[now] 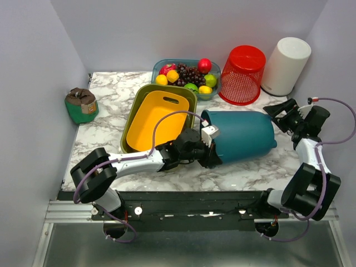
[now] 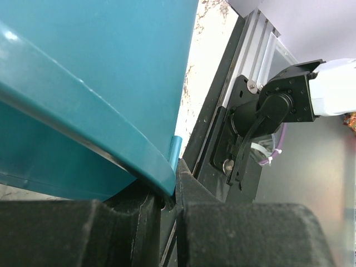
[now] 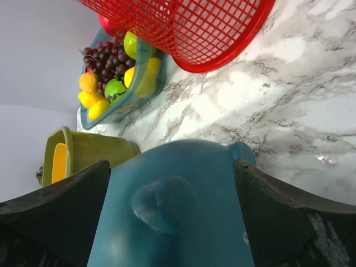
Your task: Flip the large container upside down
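The large container (image 1: 245, 133) is a teal bin lying on its side in the middle of the marble table, mouth to the left, base to the right. My left gripper (image 1: 208, 146) is shut on its rim at the near side of the mouth. The left wrist view shows the teal rim (image 2: 83, 83) pinched between the black pads of that gripper (image 2: 172, 192). My right gripper (image 1: 281, 114) stands open just right of the base. In the right wrist view the teal base (image 3: 172, 217) fills the gap between its spread fingers (image 3: 171, 167), which do not touch it.
An upside-down red mesh basket (image 1: 243, 74) and a white cylinder (image 1: 285, 65) stand at the back right. A fruit tray (image 1: 214, 94) sits behind the bin. A yellow tub inside an olive one (image 1: 153, 119) lies to its left. A green pot (image 1: 82, 104) is far left.
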Controlling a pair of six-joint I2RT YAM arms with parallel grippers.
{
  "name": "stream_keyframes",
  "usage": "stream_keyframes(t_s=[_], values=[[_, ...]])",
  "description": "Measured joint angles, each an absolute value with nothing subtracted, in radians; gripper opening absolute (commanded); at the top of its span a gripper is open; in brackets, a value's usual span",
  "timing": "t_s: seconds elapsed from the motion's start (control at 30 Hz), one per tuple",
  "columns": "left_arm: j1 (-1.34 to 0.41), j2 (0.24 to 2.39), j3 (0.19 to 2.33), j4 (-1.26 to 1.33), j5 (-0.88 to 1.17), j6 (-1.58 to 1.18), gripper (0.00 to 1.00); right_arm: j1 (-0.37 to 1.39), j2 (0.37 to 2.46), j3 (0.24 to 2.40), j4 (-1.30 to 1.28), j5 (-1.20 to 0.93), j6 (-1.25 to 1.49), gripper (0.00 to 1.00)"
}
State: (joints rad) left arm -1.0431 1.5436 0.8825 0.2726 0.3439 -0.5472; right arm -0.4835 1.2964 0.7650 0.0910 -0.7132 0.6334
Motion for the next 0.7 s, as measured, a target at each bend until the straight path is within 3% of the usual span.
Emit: stream_keyframes(t_s=[0.13,0.43,0.6,0.7], values=[[-1.045,1.544,0.883,0.272,0.344,-0.545,0.00,-0.461,1.250,0.712,0.096,-0.711,0.645,0.93],[-1.050,1.547,0.894,0.250,0.341,-0.535,0.00,-0.425,1.226,0.693,0.121,-0.682,0.685,0.46],[-1.058,1.548,0.906,0.204,0.341,-0.520,0.00,-0.426,1.198,0.690,0.118,-0.652,0.757,0.28],[-1.061,1.550,0.917,0.181,0.340,-0.510,0.02,-0.430,1.170,0.689,0.133,-0.619,0.726,0.23]])
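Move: The large container lies on its side, its rim already pinched by the left hand. A round base foot sits roughly 1 cm ahead of the open right hand, 2 cm left and 2 cm below; the container's middle is 9 cm back, 11 cm left, 6 cm lower. The red basket is about 15 cm ahead and 10 cm left, the white bin 20 cm ahead and 7 cm right, both slightly lower. From the left hand, the foot is some 17 cm ahead, 23 cm right, about level. Right hand shifts about 2.5 cm left, closes on the base foot, rises 1.5 cm; left keeps pinching the rim. ##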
